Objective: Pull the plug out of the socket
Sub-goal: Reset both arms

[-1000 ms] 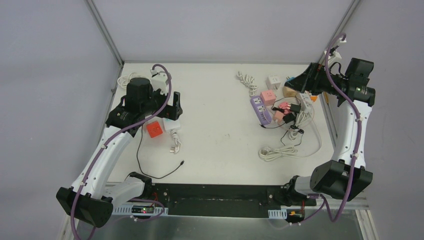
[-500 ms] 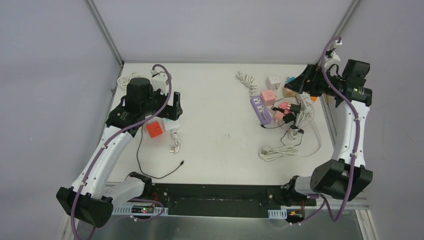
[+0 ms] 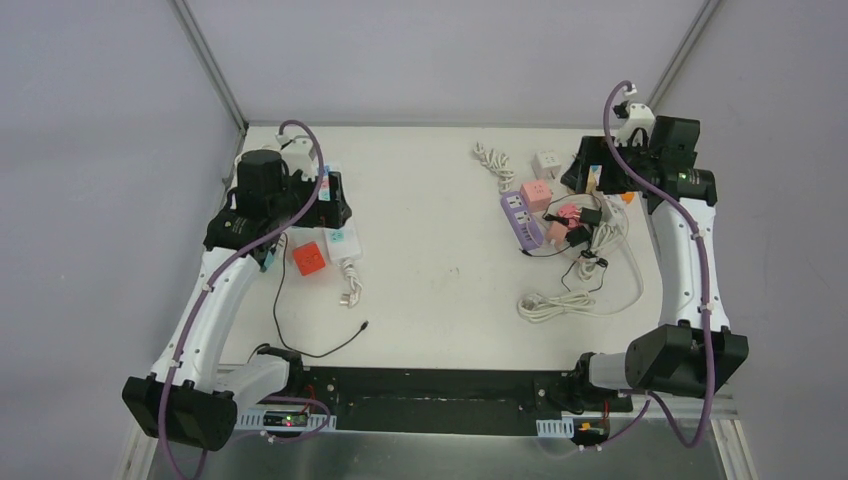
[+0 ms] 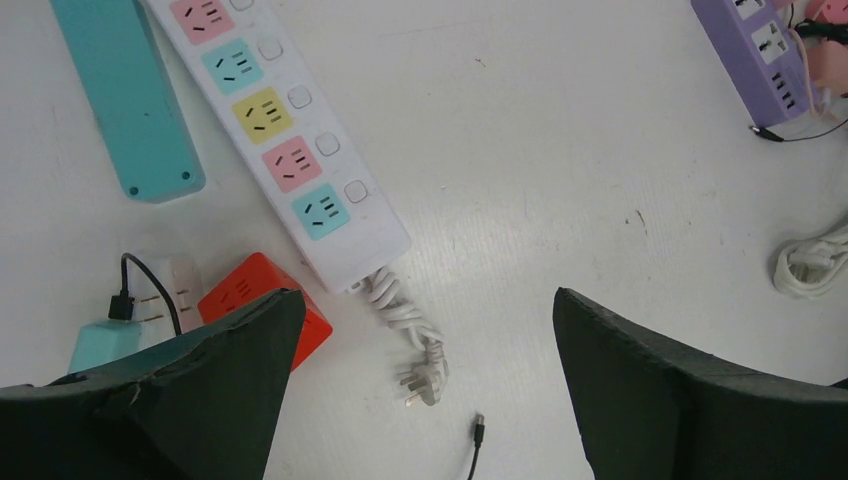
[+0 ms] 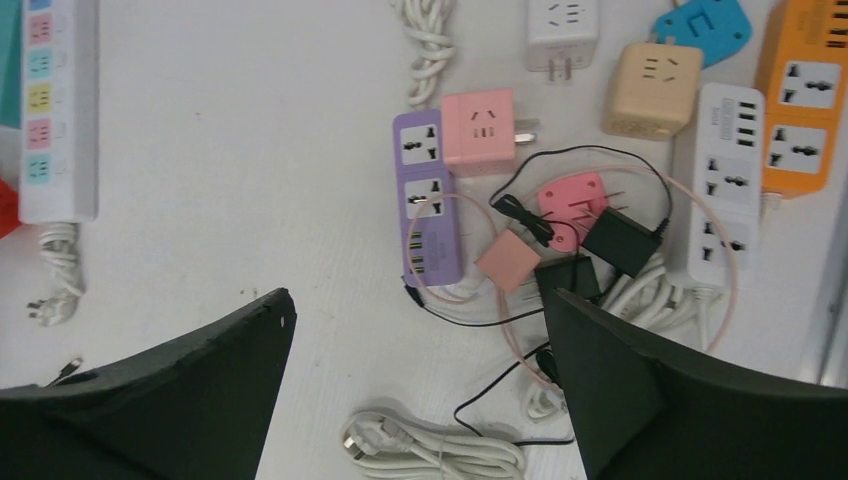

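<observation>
A purple socket strip [image 5: 430, 200] lies among a cluster of adapters at the back right. A thin pink cable and a black lead end at the strip; which plug sits in a socket I cannot tell. A pink cube adapter [image 5: 478, 125] lies against the strip's top right side with its prongs bare. My right gripper [image 5: 418, 295] hangs open high above the strip, holding nothing. My left gripper [image 4: 425, 300] is open too, above a white strip with coloured sockets [image 4: 290, 150] and its loose white plug [image 4: 425, 380]. In the top view the left gripper [image 3: 328, 200] is at the back left and the right gripper [image 3: 588, 172] at the back right.
A teal strip [image 4: 125, 95], a red cube [image 4: 255, 295] and a teal charger [image 4: 100, 345] with a black lead lie by the white strip. On the right are a white USB strip [image 5: 730, 180], an orange strip [image 5: 810, 100], a beige cube [image 5: 655, 90] and a coiled white cord [image 5: 440, 450].
My left arm has moved only a little. My right arm has turned and lowered a little over the adapter cluster. Both grippers stay open and nothing on the table has moved.
</observation>
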`<act>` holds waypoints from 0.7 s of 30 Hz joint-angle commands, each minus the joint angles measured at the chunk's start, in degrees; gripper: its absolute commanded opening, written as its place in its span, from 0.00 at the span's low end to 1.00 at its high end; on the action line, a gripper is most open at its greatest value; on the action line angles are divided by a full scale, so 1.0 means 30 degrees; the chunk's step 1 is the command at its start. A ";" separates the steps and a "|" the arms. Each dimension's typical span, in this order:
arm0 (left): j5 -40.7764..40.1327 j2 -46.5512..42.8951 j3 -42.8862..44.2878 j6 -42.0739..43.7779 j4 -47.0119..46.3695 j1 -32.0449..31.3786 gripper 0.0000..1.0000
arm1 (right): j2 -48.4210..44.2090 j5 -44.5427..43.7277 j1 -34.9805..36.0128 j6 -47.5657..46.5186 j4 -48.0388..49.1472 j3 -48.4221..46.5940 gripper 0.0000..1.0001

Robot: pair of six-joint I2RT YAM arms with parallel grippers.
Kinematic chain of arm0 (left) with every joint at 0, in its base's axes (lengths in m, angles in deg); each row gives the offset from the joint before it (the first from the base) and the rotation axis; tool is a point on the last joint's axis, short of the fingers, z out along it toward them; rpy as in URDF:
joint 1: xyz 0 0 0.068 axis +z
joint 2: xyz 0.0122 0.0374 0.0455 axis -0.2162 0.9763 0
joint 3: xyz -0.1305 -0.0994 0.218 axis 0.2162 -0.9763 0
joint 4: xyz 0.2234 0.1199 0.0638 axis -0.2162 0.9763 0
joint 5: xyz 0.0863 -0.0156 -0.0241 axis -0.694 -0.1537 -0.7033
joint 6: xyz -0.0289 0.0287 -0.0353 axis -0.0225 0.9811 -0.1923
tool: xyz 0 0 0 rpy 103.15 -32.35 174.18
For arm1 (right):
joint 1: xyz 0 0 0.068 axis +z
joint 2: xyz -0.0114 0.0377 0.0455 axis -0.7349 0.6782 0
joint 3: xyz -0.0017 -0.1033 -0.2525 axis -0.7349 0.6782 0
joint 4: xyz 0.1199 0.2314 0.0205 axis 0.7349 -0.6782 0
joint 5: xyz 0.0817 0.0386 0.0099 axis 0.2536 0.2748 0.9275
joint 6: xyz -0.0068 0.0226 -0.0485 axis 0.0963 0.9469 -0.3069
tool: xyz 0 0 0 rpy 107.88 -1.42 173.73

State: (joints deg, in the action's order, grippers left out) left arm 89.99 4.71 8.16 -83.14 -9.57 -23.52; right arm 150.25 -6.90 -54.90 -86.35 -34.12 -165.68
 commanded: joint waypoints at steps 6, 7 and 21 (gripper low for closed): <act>0.1850 -0.0396 -0.0089 -0.1903 -0.1459 0.1857 0.99 | -0.1234 -0.6073 0.0302 -0.0699 0.1695 0.0342 1.00; 0.1916 -0.0437 -0.0028 -0.1974 -0.1474 0.1866 0.99 | -0.1283 -0.6390 0.0312 -0.0684 0.1735 0.0318 1.00; 0.3125 -0.1157 0.0221 -0.3110 -0.1489 0.1870 0.99 | -0.1977 -0.6094 0.0307 0.0280 0.1783 0.0053 1.00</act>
State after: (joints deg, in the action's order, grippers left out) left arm 97.38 2.79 7.79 -90.75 -11.75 -18.38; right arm 146.66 -26.46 -54.15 -87.25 -30.67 -164.66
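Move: My hands hang empty and open, well clear of the table. From my left hand the red adapter lies about 5 cm ahead, 10 cm left and 23 cm below, with the white power strip's middle some 18 cm ahead and 5 cm left. From my right hand that adapter is roughly 49 cm left, about level and 25 cm below; nearer are the purple strip, 9 cm ahead and 4 cm left, and the black adapters, 4 cm ahead and 8 cm right. I swing my right hand about 5 cm to the right, away from the purple strip and towards the side of the black adapters, turning it some 15 degrees clockwise with its left side dipping as much, then let it rise slightly. My left hand eases a little left and forward, comes back, and lifts about 2 cm, its left side rolling down 10 degrees. Both grippers stay wide open and touch nothing. ##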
